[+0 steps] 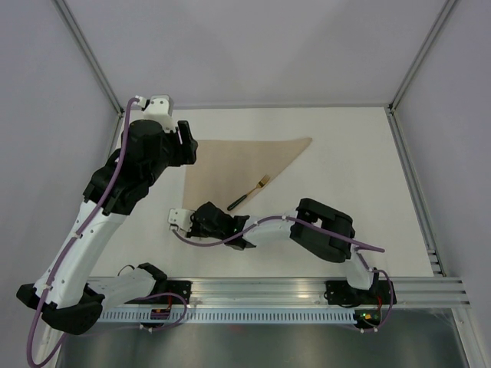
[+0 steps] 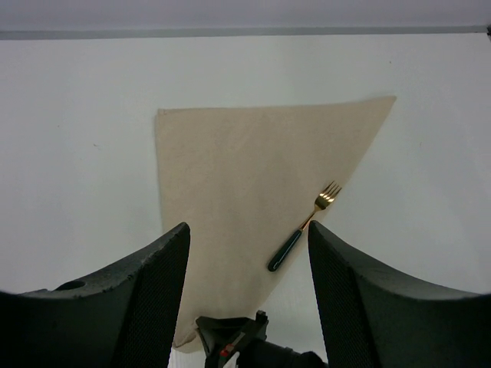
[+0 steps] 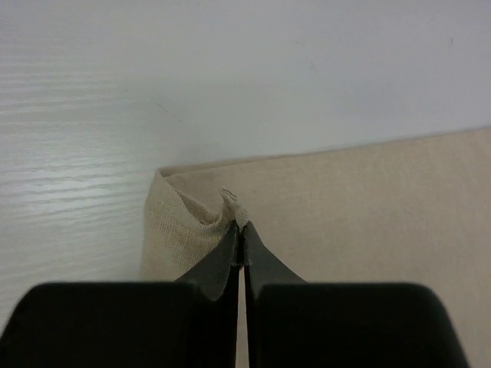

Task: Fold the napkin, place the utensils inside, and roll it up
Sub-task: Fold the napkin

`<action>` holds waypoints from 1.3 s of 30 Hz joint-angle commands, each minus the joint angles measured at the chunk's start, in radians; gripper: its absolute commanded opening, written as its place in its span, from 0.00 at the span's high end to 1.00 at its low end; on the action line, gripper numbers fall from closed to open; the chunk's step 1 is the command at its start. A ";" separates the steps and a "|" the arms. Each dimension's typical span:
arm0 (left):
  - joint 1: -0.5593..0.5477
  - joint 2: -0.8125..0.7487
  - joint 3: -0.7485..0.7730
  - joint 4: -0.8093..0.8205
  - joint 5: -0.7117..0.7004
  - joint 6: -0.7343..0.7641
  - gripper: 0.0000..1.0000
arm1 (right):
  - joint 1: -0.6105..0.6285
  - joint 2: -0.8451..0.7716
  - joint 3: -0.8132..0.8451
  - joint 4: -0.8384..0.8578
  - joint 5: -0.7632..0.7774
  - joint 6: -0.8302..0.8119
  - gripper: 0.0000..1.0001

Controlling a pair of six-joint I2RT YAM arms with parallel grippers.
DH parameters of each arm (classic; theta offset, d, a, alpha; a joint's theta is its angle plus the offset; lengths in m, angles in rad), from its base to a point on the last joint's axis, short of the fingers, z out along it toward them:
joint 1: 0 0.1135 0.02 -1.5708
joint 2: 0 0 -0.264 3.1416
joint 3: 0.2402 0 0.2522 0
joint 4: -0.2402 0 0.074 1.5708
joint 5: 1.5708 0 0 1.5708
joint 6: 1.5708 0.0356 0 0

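The beige napkin (image 1: 230, 162) lies folded into a triangle on the white table. A gold fork with a dark green handle (image 1: 248, 192) rests on the napkin's right sloping edge. My right gripper (image 1: 184, 218) is at the napkin's near corner. In the right wrist view it (image 3: 240, 239) is shut on that corner, and a small fold of the napkin (image 3: 192, 222) is bunched up at the fingertips. My left gripper (image 2: 245, 245) hangs open above the napkin (image 2: 230, 172) near its far left corner, holding nothing. The fork (image 2: 303, 226) shows between its fingers.
The white table (image 1: 345, 192) has a metal frame post at its far left and far right corners. An aluminium rail (image 1: 307, 295) with the arm bases runs along the near edge. The right arm's elbow (image 1: 326, 230) lies low over the table, right of the napkin.
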 commanded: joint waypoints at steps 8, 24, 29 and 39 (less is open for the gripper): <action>0.003 0.051 0.010 0.105 0.076 0.022 0.32 | -0.174 -0.170 -0.034 -0.107 0.098 0.073 1.00; 0.005 0.126 -0.037 0.216 0.173 -0.008 0.32 | -0.382 -0.277 -0.131 -0.210 0.138 0.114 1.00; 0.005 0.144 -0.060 0.242 0.189 -0.020 0.32 | -0.407 -0.294 -0.160 -0.207 0.141 0.119 1.00; 0.005 0.195 -0.154 0.338 0.239 -0.073 0.32 | -0.485 -0.311 -0.197 -0.198 0.128 0.137 1.00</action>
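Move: The right fingers already pinch the napkin's near-left corner. From them the fork's middle lies about 13 cm ahead and 19 cm to the right, some 3 cm lower, at the slanting folded edge. The napkin's far-left corner is roughly 35 cm straight ahead, its far-right tip some 36 cm ahead and 43 cm right, both on the table. From the empty left hand, the fork is about 7 cm ahead, 18 cm right and 34 cm below. Keep the right fingers shut on the napkin corner and carry it right and forward, roughly 22 cm and 17 cm, across the napkin to the fork's tines; arch up nearly 5 cm first, then sink partway, turning the wrist about 35 degrees clockwise. Meanwhile bring the open left gripper right, down and forward towards the fork, touching nothing. ##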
